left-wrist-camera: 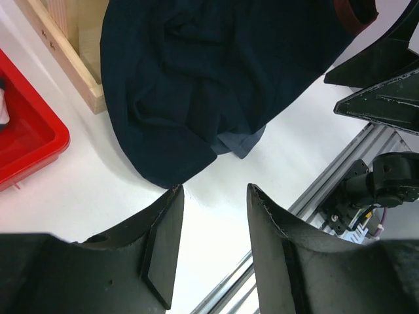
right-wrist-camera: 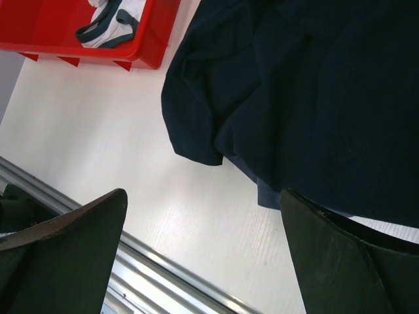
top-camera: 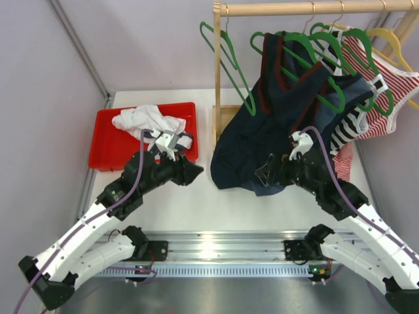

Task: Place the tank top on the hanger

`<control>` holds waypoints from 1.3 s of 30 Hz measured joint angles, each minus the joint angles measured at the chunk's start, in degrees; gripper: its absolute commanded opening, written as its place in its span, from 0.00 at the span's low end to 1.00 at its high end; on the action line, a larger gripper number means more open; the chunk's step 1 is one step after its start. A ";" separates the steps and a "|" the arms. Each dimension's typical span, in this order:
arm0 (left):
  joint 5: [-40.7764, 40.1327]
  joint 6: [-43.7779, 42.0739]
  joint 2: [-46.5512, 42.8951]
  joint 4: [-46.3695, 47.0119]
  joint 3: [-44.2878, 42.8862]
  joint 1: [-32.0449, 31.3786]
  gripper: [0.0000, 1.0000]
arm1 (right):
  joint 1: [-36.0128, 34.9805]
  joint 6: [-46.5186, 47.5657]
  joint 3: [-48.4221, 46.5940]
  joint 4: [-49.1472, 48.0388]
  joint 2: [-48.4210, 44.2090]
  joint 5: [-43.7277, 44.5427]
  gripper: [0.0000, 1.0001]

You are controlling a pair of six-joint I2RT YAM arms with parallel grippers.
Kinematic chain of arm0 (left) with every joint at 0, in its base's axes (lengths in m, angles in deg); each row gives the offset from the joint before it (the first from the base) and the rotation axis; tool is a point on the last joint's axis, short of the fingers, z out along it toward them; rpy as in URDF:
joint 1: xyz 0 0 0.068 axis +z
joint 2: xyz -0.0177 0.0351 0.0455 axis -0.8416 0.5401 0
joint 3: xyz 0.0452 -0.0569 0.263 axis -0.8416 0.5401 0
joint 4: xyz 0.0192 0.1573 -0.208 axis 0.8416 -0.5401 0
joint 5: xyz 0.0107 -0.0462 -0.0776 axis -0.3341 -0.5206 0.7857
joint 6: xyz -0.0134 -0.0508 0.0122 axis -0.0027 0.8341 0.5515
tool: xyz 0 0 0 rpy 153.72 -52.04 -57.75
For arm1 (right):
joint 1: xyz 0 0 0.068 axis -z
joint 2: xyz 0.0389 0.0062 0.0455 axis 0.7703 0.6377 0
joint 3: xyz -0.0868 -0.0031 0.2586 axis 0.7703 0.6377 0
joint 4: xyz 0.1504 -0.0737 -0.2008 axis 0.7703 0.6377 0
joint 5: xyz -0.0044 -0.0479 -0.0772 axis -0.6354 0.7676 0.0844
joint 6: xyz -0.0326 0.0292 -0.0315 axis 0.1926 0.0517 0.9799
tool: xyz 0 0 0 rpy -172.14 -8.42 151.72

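Observation:
The white tank top [top-camera: 149, 121] with navy trim lies crumpled in the red tray [top-camera: 105, 154] at the back left; it also shows in the right wrist view [right-wrist-camera: 108, 19]. An empty green hanger [top-camera: 226, 62] hangs at the left end of the wooden rail [top-camera: 314, 8]. My left gripper [top-camera: 194, 171] is open and empty just right of the tray's front corner, well above the table [left-wrist-camera: 215, 190]. My right gripper [top-camera: 265, 173] is wide open and empty at the hem of the dark navy top [top-camera: 262, 137], over bare table [right-wrist-camera: 203, 193].
The dark navy top with red trim hangs from a green hanger [top-camera: 314, 72] and drapes onto the table [left-wrist-camera: 196, 85]. A red-and-white striped top [top-camera: 380, 85] and a yellow hanger [top-camera: 393, 39] hang at the right. The rack's wooden post [top-camera: 216, 72] stands between tray and clothes.

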 measured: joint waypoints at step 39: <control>-26.10 12.46 48.57 -3.93 -17.59 22.82 0.71 | 0.00 -0.44 0.72 -3.41 6.27 -9.11 1.00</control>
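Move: The white tank top with dark trim lies in the red bin, about 25 cm ahead of the left hand, 16 cm to its left and 23 cm below. The bin's middle is some 3 cm nearer and 3 cm farther left than the tank top. The rack's wooden foot stands about 26 cm ahead of the left hand and 9 cm to its right, at table height. From the right hand the tank top is roughly 25 cm ahead and 40 cm left, 20 cm lower. The tank top in the bin is what the left hand swings towards: about 20 cm forward and 14 cm left, level at first, then sinking some 16 cm over the garment. On the way it turns counter-clockwise some 50 degrees and tips its fingers downward, opening from half to nearly three-quarters. The right hand, wide open and empty, drifts about 3 cm left and a little down. ##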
